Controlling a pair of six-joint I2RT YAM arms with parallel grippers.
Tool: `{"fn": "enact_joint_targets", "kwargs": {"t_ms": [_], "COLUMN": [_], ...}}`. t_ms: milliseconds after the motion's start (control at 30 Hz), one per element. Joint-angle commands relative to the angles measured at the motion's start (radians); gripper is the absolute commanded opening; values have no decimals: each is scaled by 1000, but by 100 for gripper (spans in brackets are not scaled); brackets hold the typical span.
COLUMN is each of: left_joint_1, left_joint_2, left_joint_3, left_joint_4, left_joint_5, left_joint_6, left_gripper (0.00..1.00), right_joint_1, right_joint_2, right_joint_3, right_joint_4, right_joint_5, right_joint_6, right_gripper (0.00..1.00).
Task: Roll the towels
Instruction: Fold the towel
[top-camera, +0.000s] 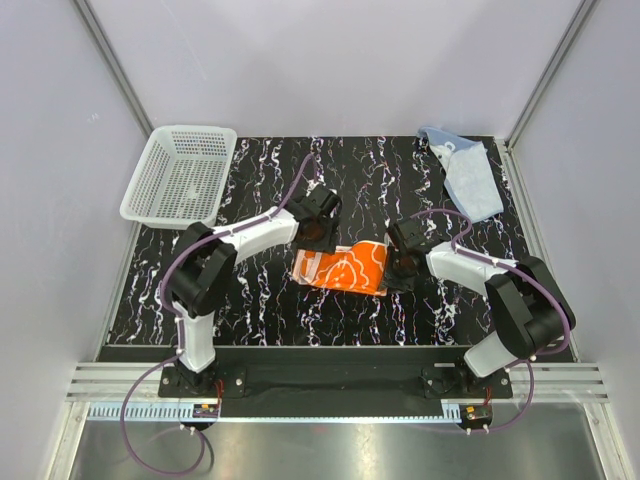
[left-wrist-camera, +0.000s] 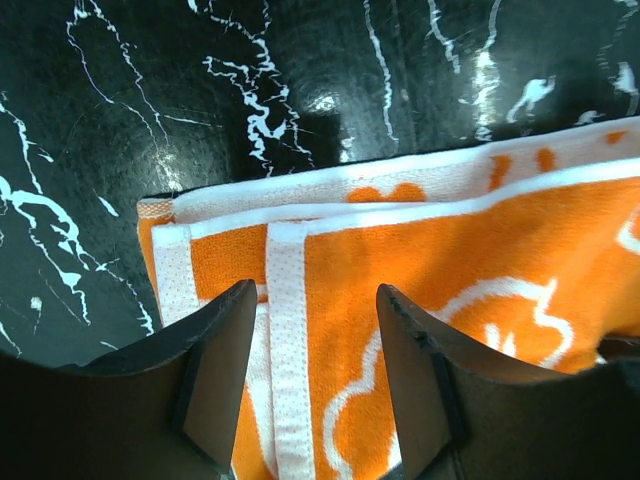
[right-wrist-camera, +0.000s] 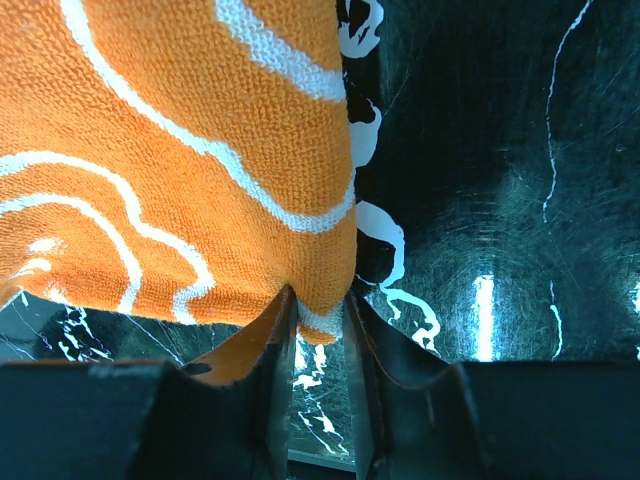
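Note:
The orange towel (top-camera: 342, 268) with white cartoon prints lies folded in the middle of the black marbled table. In the left wrist view its white-bordered layered end (left-wrist-camera: 300, 260) runs between my left gripper's (left-wrist-camera: 315, 365) fingers, which stand apart over it with a clear gap on each side. My left gripper (top-camera: 318, 238) hovers at the towel's far left part. At the towel's right end, my right gripper (top-camera: 398, 268) is shut on a corner of the orange towel (right-wrist-camera: 200, 150), pinched at the fingertips (right-wrist-camera: 320, 318). The light blue towel (top-camera: 470, 175) lies crumpled at the far right corner.
A white mesh basket (top-camera: 180, 175) stands tilted at the far left corner, partly off the black table (top-camera: 260, 305). Grey walls with metal frame posts close in the far side and both flanks. Purple cables trail along both arms.

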Motion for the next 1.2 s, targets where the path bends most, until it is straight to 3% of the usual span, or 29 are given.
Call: {"fn": "enact_joint_targets", "kwargs": {"t_ms": [0,233,467,500,600,1167], "left_joint_1": [6,4,1,-2,-2,0], "left_joint_2": [28,65,57,54,31,26], "left_joint_3": [31,23,8,9,23,103], "left_joint_4": [23,31,37,34,14,-56], "left_joint_5": [2,-3,-18,-24,-73,-271], "left_joint_6": [23,24,21,21,24,110], "left_gripper": [56,55,34,26,20,20], "right_joint_1": [-3,-4,0,2,5,14], "right_joint_2": [24,27,30,30,33,56], "right_joint_3": [-36,-36,-36,-36,-33,-7], "right_joint_4": [-28,-25,-23,-23,-28,-49], "right_joint_5": [37,37,40,42,47,48], "right_joint_6": [-25,-30,-30,-30,-31,-51], "right_gripper": [31,32,32,32,32,35]}}
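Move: The far-left corner of the towel's folded-over top layer, with its white hem band, lies almost straight below the open left fingers, some 3 cm down and 1 cm farther out. The lower layers' far-left corner sits about 4 cm to its left and level with it; a raised bulge in the towel is roughly 11 cm right of the left hand. From the right hand, which already grips the near-right corner, the top-layer corner lies about 10 cm ahead and 17 cm left. Lower the left gripper about 2.5 cm onto the top layer's far-left corner and close the fingers to pinch the white hem band. Then draw that corner left and forward, some 2.5 cm each way, lifting it slightly and swinging the fingertips left by about 10 degrees, while the right gripper stays in place and keeps its hold on the near-right corner. ##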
